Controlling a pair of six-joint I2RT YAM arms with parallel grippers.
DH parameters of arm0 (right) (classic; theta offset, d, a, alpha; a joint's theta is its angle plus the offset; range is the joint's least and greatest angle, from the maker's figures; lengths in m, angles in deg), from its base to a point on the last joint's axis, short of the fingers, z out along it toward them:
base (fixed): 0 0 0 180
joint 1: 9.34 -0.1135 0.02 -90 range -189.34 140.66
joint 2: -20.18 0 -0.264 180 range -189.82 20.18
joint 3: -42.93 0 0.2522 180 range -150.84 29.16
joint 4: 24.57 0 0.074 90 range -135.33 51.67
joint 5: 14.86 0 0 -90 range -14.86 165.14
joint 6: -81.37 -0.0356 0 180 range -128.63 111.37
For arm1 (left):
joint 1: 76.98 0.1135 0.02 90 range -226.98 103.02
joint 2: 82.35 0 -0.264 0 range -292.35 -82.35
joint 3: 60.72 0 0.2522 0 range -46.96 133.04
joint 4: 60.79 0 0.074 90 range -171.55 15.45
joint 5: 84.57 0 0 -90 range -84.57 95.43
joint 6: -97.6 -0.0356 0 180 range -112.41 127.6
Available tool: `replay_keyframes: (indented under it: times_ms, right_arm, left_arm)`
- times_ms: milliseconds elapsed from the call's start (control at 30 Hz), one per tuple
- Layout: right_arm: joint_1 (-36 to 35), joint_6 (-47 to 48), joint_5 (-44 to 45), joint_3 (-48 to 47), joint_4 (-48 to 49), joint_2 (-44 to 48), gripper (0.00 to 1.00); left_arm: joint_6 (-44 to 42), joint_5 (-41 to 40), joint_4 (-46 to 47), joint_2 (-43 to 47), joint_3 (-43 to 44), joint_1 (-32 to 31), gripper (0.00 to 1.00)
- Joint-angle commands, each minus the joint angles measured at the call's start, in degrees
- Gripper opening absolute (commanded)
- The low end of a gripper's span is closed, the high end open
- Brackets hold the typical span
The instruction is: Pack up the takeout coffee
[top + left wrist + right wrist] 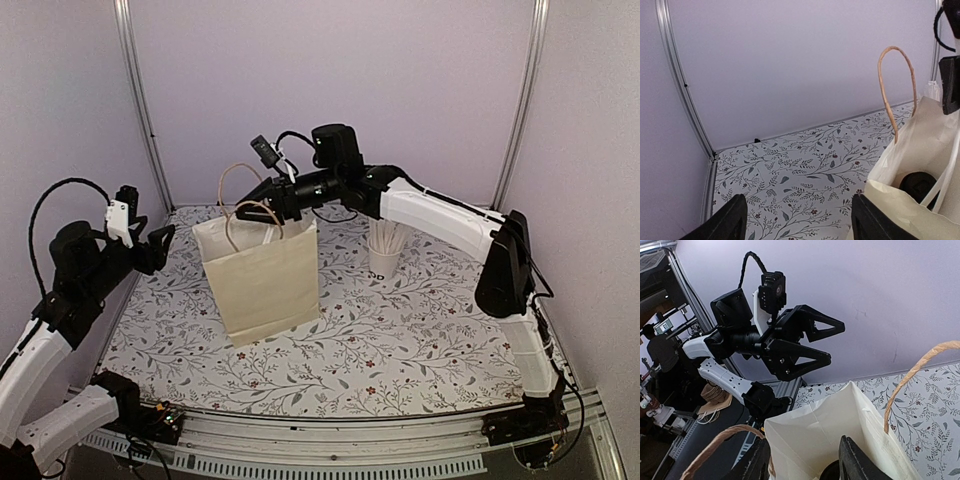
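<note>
The takeout coffee stands inside the cream paper bag (262,278); only its black lid (918,184) shows, deep in the bag. In the right wrist view the lid (832,473) peeks up at the bottom edge. My right gripper (250,207) hangs over the bag's mouth. Its fingers (756,465) are spread apart, both above the bag's mouth, so the right gripper (805,466) is open and off the lid. My left gripper (160,243) hovers left of the bag, open and empty (800,220). The cup's white body is hidden by the bag.
A white cup full of long straws (385,250) stands right of the bag, under the right arm. The bag's twisted paper handles (897,90) stick up. The flowered tabletop (400,340) is walled by pale lavender panels and metal posts (140,110).
</note>
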Motion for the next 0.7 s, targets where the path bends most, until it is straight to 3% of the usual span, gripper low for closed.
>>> replay_keyframes:
  times_ms: [0,167,533,667]
  right_arm:
    - [0.2,2.4,0.9,2.6,-0.7,4.0,0.52]
    - [1.1,7.7,3.7,6.0,-4.3,9.6,0.6]
    - [11.9,23.4,20.1,29.9,-5.9,33.8,0.98]
    - [18.4,24.1,26.4,39.0,-5.2,41.5,0.99]
  left_arm:
    - [-0.8,1.0,1.7,-0.2,-0.6,0.7,0.73]
    - [-0.8,1.0,1.5,0.4,-0.7,0.7,0.73]
    - [-0.3,1.9,1.5,1.4,-0.7,0.7,0.73]
    - [0.6,1.0,1.6,2.4,-0.4,0.7,0.74]
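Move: The right gripper hangs half open over the bag's mouth, the bag's middle about 18 cm straight below. The bag's far handle arches some 6 cm ahead and 2 cm to the left, the near handle about 5 cm back, both near hand height. The straw cup stands some 15 cm ahead, 27 cm to the right and 26 cm lower. From the left gripper, the bag's middle is about 5 cm ahead, 20 cm right and 15 cm below. Finish opening the right gripper to full width to leave the straw in the bag, letting the hand sink about 1 cm first. Then swing it out from between the handles with gathering speed, about 18 cm to the right, rising some 8 cm and edging forward towards the straw cup's side, while the wrist turns roughly 30 degrees clockwise and rolls. ##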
